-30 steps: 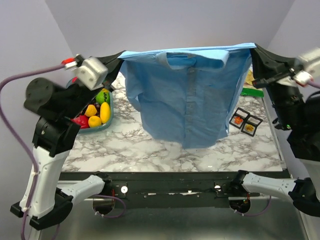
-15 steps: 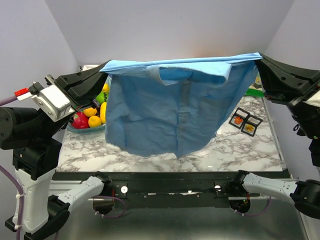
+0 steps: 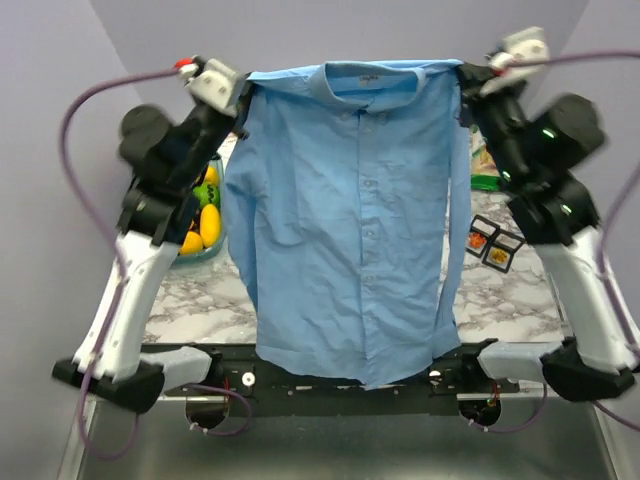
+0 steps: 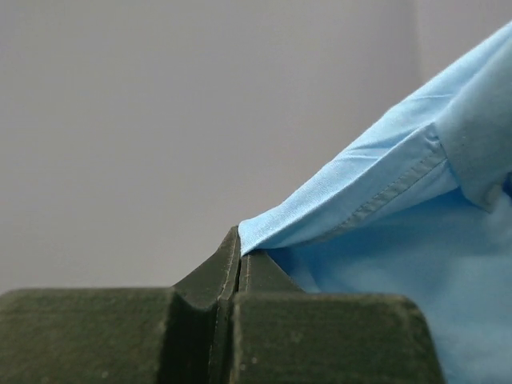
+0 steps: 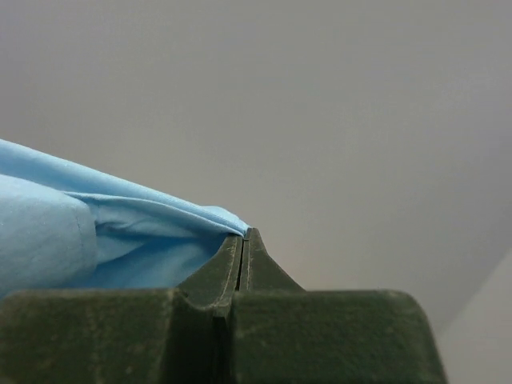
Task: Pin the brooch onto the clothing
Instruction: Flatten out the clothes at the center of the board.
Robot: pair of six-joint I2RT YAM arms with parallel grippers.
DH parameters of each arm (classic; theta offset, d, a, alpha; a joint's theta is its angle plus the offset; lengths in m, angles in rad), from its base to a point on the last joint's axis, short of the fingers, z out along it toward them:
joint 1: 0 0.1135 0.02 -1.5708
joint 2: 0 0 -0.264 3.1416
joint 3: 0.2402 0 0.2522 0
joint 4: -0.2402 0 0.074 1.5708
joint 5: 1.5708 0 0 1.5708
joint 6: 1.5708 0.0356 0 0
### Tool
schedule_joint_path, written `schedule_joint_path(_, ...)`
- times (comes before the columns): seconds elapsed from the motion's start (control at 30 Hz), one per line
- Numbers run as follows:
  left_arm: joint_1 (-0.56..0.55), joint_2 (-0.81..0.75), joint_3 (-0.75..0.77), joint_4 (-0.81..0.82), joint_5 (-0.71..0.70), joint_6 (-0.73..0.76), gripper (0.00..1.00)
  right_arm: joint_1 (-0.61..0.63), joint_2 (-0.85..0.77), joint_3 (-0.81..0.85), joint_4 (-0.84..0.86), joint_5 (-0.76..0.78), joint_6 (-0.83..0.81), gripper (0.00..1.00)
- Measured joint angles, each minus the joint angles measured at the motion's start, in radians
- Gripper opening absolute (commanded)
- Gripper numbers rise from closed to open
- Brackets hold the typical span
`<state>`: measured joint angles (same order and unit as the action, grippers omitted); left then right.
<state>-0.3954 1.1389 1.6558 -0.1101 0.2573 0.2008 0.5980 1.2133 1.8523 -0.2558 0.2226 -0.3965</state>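
The clothing (image 3: pixel 350 220), a light blue buttoned shirt, hangs full length in the air with its front toward the top camera. My left gripper (image 3: pixel 243 92) is shut on its right shoulder and my right gripper (image 3: pixel 463 76) on its left shoulder. In the left wrist view the closed gripper (image 4: pixel 240 252) pinches a seam of the clothing (image 4: pixel 384 208). The right wrist view shows the closed gripper (image 5: pixel 244 234) pinching the clothing's (image 5: pixel 104 232) edge. A tiny orange-red brooch (image 3: pixel 478 241) lies in a small black tray on the table at the right, beside the hanging sleeve.
A second small black tray (image 3: pixel 502 253) sits next to the first. A bowl of fruit (image 3: pixel 203 228) stands at the table's left, partly behind the shirt. A green item (image 3: pixel 484 182) lies at the far right. The shirt hides the marble table's (image 3: pixel 520 300) middle.
Both arms have swung the shirt from a bunched drape over the table to a flat, full-length hang with its front facing the camera.
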Motion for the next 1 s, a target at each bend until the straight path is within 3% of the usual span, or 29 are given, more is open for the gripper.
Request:
schedule_joint_path(0.17, 0.106, 0.304, 0.023, -0.019, -0.041, -0.008, 0.00, -0.218, 0.259, -0.056, 0.015, -0.072, 0.095, 0.01)
schedule_joint_path(0.23, 0.141, 0.482, 0.080, -0.072, -0.049, -0.015, 0.47, -0.276, 0.438, 0.002, 0.016, -0.107, 0.120, 0.01)
schedule_joint_path(0.3, 0.164, 0.667, 0.176, -0.146, -0.072, -0.025, 0.79, -0.314, 0.634, 0.107, 0.021, -0.129, 0.137, 0.43)
schedule_joint_path(0.37, 0.180, 0.877, 0.363, -0.258, -0.103, -0.046, 0.91, -0.342, 0.864, 0.279, -0.032, -0.139, 0.156, 0.85)
schedule_joint_path(0.4, 0.186, 0.995, 0.471, -0.327, -0.115, -0.054, 0.97, -0.349, 0.961, 0.370, -0.063, -0.143, 0.160, 0.89)
schedule_joint_path(0.5, 0.196, 1.207, 0.650, -0.454, -0.146, -0.077, 0.99, -0.368, 1.146, 0.503, -0.143, -0.169, 0.179, 0.98)
schedule_joint_path(0.6, 0.187, 1.212, 0.589, -0.515, -0.167, -0.094, 0.99, -0.373, 1.131, 0.368, -0.164, -0.212, 0.207, 1.00)
schedule_joint_path(0.73, 0.156, 1.048, 0.372, -0.469, -0.174, -0.133, 0.99, -0.369, 0.970, 0.088, -0.150, -0.273, 0.245, 1.00)
schedule_joint_path(1.0, 0.089, 0.675, 0.023, -0.294, -0.151, -0.274, 0.99, -0.304, 0.555, -0.272, -0.069, -0.314, 0.376, 0.98)
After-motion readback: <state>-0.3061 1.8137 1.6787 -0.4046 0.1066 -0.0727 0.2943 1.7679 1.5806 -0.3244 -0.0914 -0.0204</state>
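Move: Both hands hold the shirt high by its shoulders, with the hem hanging behind and below. From the left hand, the far-middle table spot where the collar is headed lies about 25 cm ahead, 12 cm right and 55 cm below; the fruit basket is some 13 cm ahead and 26 cm left. From the right hand, that spot is 25 cm ahead and 12 cm left; the orange bag is 28 cm ahead, 6 cm right; the black trays 4 cm ahead, 19 cm right. Both hands keep the shirt's shoulders pinched while flinging it forward and down towards the far middle of the table, then let go on the way down, the left slightly first. They sweep about 35 cm out and 45 cm down as the fingertips tip towards the table, then, wide open, draw back towards the robot and rise some 10 cm. ##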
